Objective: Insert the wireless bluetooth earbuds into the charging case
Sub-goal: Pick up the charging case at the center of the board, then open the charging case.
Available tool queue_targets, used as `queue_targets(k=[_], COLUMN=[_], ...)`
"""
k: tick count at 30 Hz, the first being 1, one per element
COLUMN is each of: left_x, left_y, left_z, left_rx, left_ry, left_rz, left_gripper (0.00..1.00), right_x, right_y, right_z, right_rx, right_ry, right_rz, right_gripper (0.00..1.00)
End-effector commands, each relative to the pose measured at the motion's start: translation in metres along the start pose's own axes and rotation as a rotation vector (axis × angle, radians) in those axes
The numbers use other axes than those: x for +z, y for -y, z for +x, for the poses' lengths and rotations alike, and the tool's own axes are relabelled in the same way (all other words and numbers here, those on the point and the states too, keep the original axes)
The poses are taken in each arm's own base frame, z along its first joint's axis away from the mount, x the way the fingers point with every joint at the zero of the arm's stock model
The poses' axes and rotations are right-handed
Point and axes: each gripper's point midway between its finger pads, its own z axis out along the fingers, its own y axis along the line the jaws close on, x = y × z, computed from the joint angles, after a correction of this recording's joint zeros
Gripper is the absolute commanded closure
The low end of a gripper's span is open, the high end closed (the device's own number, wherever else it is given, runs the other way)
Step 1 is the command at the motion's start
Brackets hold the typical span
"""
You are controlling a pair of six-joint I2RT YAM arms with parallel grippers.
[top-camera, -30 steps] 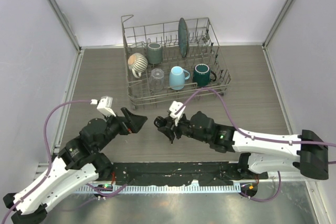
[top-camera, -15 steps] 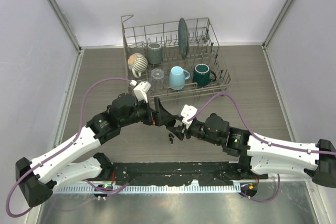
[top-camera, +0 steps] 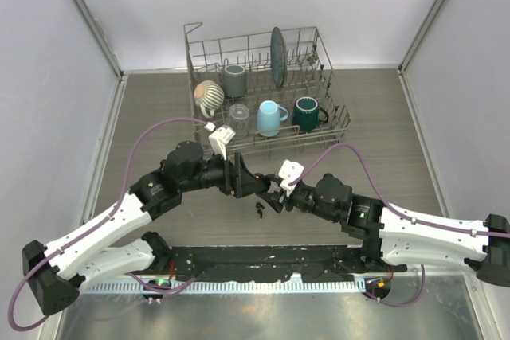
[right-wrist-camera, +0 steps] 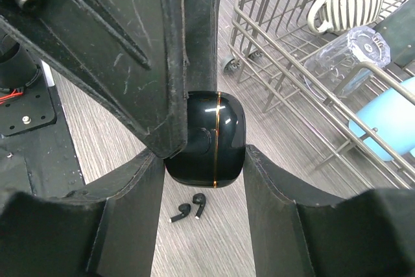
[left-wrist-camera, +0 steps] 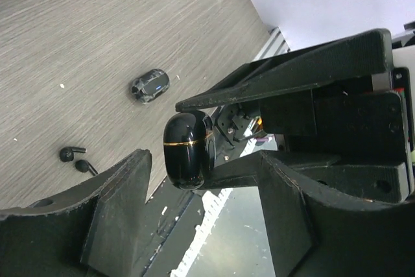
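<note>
A glossy black charging case (right-wrist-camera: pixel 207 141) with a thin gold seam hangs above the table, lid closed. My right gripper (right-wrist-camera: pixel 204 160) is shut on its two sides. My left gripper (left-wrist-camera: pixel 206 160) is open and straddles the same case (left-wrist-camera: pixel 187 149). One of its fingers (right-wrist-camera: pixel 130 63) lies against the case's flat face, and a gap shows on the other side. Two tiny black earbuds (right-wrist-camera: pixel 189 209) lie side by side on the wood directly below. From above they show as a dark speck (top-camera: pixel 260 211) just under the two meeting grippers, the left (top-camera: pixel 249 182) and the right (top-camera: pixel 275 195).
A second small black oval case (left-wrist-camera: pixel 150 85) lies on the table beyond the earbuds (left-wrist-camera: pixel 74 159). A wire dish rack (top-camera: pixel 271 142) with mugs, a glass and a plate stands close behind the grippers. The black base plate (top-camera: pixel 263 264) runs along the near edge.
My left arm has swung in from the left to the centre, and its jaws have narrowed around the case. My right gripper has shifted slightly right, still holding the case.
</note>
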Motion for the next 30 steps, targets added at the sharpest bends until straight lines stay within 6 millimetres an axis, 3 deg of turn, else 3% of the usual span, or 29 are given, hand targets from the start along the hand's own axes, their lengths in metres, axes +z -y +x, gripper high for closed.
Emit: queue_targets(k=[1,9,14,18,21,22,25,26,29,30], left_x=[-0.004,0.004,0.004,0.002,0.003,0.003,0.005,0.005,0.004,0.003], left_y=[0.022,0.027,0.030,0.030,0.029,0.030,0.030,0.029,0.025,0.023], left_z=[-0.007,-0.004,-0.003,-0.001,0.001,-0.001,-0.001,-0.002,-0.009,-0.012], left_rx=[0.069,0.071,0.075,0.078,0.081,0.083,0.095,0.098,0.122,0.129], left_ry=[-0.004,-0.041,-0.051,-0.057,-0.063,-0.059,-0.058,-0.055,-0.014,0.006], left_rz=[0.097,0.140,0.155,0.159,0.162,0.162,0.165,0.161,0.132,0.120], left_gripper=[0.34,0.43,0.60,0.69,0.80,0.90,1.00,1.00,1.00,1.00], right_x=[-0.004,-0.005,-0.005,-0.005,-0.004,-0.004,-0.004,-0.004,-0.005,-0.005], right_y=[0.002,0.002,0.002,0.003,0.002,0.003,0.006,0.008,0.016,0.020], right_z=[-0.020,-0.023,-0.021,-0.022,-0.023,-0.024,-0.026,-0.028,-0.032,-0.033], right_rx=[-0.003,0.008,0.008,0.010,0.012,0.015,0.036,0.051,0.125,0.149], right_ry=[0.075,0.086,0.085,0.088,0.092,0.094,0.100,0.109,0.109,0.105], right_rz=[0.004,0.003,0.006,0.008,0.007,0.010,0.031,0.048,0.106,0.130], right_gripper=[0.98,0.98,0.97,0.97,0.97,0.97,0.89,0.76,0.51,0.48])
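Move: Between the left hand's open fingertips sits the charging case, held up by the right fingers; its middle is about 2 cm to the left hand's right and 1 cm below. From the right hand it lies in the grip, about 1 cm to the left. The loose earbuds lie on the table nearly straight below the left hand, roughly 19 cm down and 1 cm farther out; a second case lies some 13 cm right and 2 cm nearer the base than those earbuds. Closing on the charging case, the left hand first eases about 1 cm down, with a little drift back and to its right and a clockwise turn of some 5 degrees. It then stays there while its fingers come in from either side and pinch the case, their effort rising once they stop. The right hand stays put and keeps its hold. ##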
